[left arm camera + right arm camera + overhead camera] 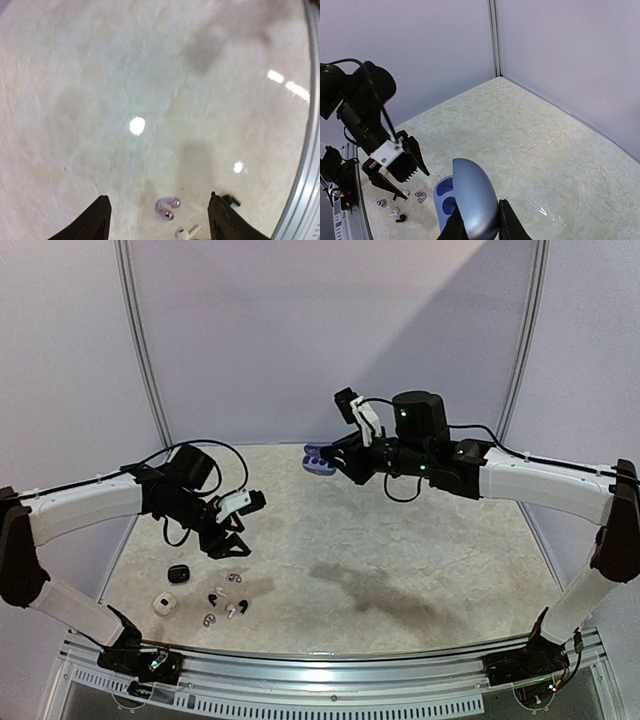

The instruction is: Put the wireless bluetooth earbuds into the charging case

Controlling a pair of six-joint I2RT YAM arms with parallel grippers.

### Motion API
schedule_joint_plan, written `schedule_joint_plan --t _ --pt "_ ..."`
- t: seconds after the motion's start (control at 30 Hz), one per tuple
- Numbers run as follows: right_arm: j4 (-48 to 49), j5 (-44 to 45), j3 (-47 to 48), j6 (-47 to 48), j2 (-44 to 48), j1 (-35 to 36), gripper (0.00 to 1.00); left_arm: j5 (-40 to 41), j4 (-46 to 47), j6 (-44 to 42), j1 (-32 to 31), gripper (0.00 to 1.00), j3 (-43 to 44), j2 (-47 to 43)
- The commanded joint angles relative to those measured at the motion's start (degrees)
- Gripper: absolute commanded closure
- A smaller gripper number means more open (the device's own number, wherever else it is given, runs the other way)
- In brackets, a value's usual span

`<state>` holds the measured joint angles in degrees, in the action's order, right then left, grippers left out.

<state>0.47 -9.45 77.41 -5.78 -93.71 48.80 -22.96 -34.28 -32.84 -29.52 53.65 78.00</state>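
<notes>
My right gripper (335,462) is shut on an open lavender-blue charging case (317,460) and holds it in the air at the back of the table. In the right wrist view the case (470,197) sits between my fingers (510,227), lid up, with two empty wells. My left gripper (228,542) is open and empty, hovering above the loose earbuds (228,598). In the left wrist view a lavender earbud (167,207) lies between my open fingers (95,222), with a white earbud (187,232) and a black earbud (231,200) beside it.
A black case (178,573) and a white case (163,603) lie left of the earbuds near the front left. The metal table rail (330,665) runs along the near edge. Grey walls enclose the back and sides.
</notes>
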Motion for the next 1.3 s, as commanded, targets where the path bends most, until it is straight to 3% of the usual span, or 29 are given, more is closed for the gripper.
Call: schedule_joint_plan --t 0.0,0.13,0.43,0.53,0.67,1.03,1.27 --pt "-0.5 3.0 -3.4 -0.1 3.4 -0.1 0.90 18.0 -11.1 7.9 -1.1 0.33 3.1 5.9" --pt "0.6 4.1 -6.7 -2.6 5.5 -0.1 0.90 20.2 -13.7 11.4 -2.9 0.35 2.6 8.2" --pt "2.6 5.8 -12.3 -5.7 9.8 0.1 0.90 20.7 -11.7 10.3 -4.2 0.39 2.4 13.0" --pt "1.6 5.7 -12.0 -5.3 9.8 0.0 0.90 20.7 -11.1 10.7 -4.2 0.42 1.7 14.1" --pt "0.5 6.0 -11.4 -4.3 9.5 0.1 0.90 19.3 -10.8 11.0 -4.6 0.55 1.0 14.8" --pt "-0.5 5.8 -10.8 -3.2 8.0 0.0 0.91 20.0 -6.3 10.1 -4.8 0.56 -2.4 16.1" --pt "-0.5 6.0 -11.2 -3.1 7.9 0.0 0.91 19.3 -4.2 9.9 -4.8 0.65 -2.8 16.8"
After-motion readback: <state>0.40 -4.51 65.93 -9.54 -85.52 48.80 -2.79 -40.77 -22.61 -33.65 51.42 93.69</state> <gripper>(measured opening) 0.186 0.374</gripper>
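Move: The left hand, open and empty, has the nearest purple clip-shaped earbud about 13 cm below, 6 cm to its left and 3 cm back. From that earbud, a white earbud lies about 3 cm farther left and 3 cm back, a black one about 8 cm back and 2 cm right, and the black case some 13 cm left and 2 cm farther out. From the right hand, the purple earbud is roughly 21 cm left, 10 cm back and 30 cm down. Down onto the purple clip-shaped earbud goes the left hand, sinking about 11 cm and swinging some 6 cm left, quick at first and then easing. Its wrist turns about 30 degrees to point the fingers almost straight down, and they narrow part-way around the earbud; contact can't be seen. The right hand keeps its pinch on the open blue case while shifting rightward and down, with a little back, then holds still. ##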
